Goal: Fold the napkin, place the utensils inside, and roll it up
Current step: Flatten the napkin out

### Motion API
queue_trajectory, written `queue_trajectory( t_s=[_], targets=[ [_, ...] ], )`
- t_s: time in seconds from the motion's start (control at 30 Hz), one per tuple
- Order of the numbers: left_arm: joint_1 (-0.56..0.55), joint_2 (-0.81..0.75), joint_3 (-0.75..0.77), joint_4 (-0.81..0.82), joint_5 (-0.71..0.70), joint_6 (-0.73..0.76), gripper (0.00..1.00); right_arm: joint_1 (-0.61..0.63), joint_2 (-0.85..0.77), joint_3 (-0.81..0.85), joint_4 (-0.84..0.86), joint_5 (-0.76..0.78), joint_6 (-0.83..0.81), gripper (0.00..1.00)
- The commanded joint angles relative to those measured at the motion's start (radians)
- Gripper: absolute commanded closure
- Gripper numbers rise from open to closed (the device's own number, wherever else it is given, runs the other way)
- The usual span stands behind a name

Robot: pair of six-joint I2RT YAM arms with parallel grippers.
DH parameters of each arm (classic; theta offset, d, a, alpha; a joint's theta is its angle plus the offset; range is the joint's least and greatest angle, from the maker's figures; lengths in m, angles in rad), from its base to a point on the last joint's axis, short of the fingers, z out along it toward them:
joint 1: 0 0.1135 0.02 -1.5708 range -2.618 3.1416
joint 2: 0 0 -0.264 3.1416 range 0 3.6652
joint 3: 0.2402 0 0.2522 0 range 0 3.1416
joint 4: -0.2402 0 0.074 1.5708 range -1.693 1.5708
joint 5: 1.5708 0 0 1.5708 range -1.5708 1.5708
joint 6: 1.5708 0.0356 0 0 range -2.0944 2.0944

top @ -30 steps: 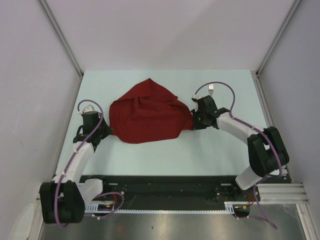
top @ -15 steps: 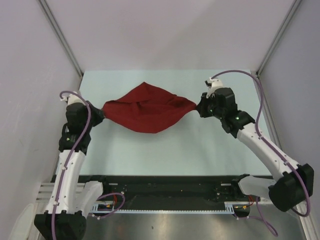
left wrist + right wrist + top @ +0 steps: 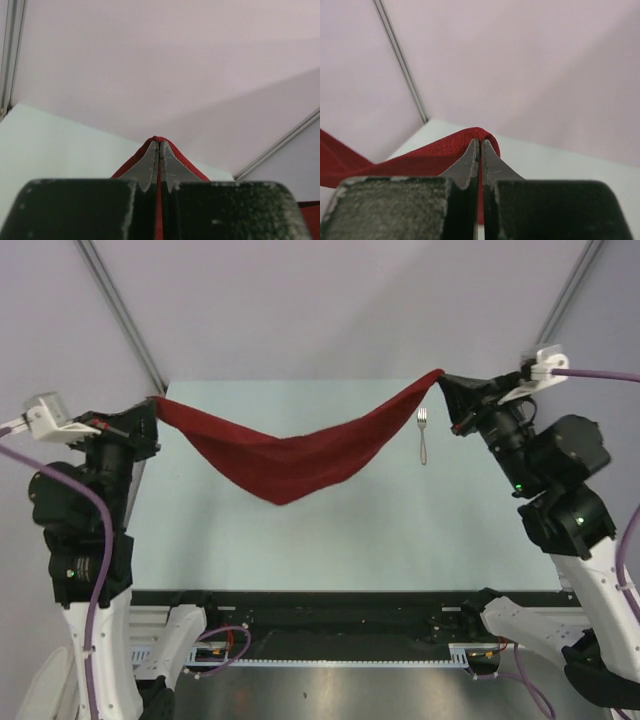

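The dark red napkin [image 3: 285,455] hangs in the air, stretched between both arms and sagging to a point in the middle above the table. My left gripper [image 3: 152,412] is shut on its left corner, and the wrist view shows red cloth [image 3: 172,154] pinched between the fingers. On the other side my right gripper [image 3: 443,380] is shut on the right corner, with cloth [image 3: 445,147] wrapped over its fingertips. The silver fork [image 3: 423,434] lies on the table at the back right, below the napkin's right end, tines pointing away.
The pale table [image 3: 330,540] is enclosed by white walls with metal corner posts [image 3: 125,315]. A black rail [image 3: 330,615] with cables runs along the near edge between the arm bases.
Both arms have risen and moved apart, lifting the napkin off the table and pulling it from a bunched heap into a taut hanging span. The fork is uncovered again.
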Motion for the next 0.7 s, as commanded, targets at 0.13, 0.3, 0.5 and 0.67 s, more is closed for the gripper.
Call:
queue_trajectory(
  t_s=[0.13, 0.3, 0.5, 0.67],
  targets=[
    [0.008, 0.062, 0.084, 0.030, 0.026, 0.008, 1.00, -0.003, 0.123, 0.152, -0.004, 0.066, -0.076, 1.00],
    [0.009, 0.130, 0.049, 0.077, 0.024, -0.003, 1.00, -0.060, 0.242, 0.195, -0.006, 0.065, -0.076, 1.00],
    [0.011, 0.142, 0.030, 0.109, 0.024, -0.011, 1.00, -0.085, 0.244, 0.207, 0.003, 0.066, -0.109, 1.00],
    [0.011, 0.098, 0.039, 0.097, 0.009, -0.012, 1.00, -0.069, 0.184, 0.201, -0.006, 0.048, -0.142, 1.00]
  ],
)
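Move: Each hand already pinches a corner of the napkin, held high over the table with roughly 45 cm between them. The napkin's sagging middle hangs about 22 cm to the left hand's right and 22 cm to the right hand's left, about level with both in reach and some 15 cm below. The fork lies on the table, about 26 cm ahead of the right hand, 8 cm to its right and nearly 50 cm down. Keeping their pinches on the napkin's corners, both hands finish the upswing with about 4 cm more rise and a slight draw back, the fingers tipping up a little. Then they flick the cloth forward and down together, the left going about 8 cm forward and the right about 11 cm, each sinking 7 to 8 cm as its fingers tip down, while the right also turns slightly clockwise; at the end both stop, the right easing back about a centimetre. ##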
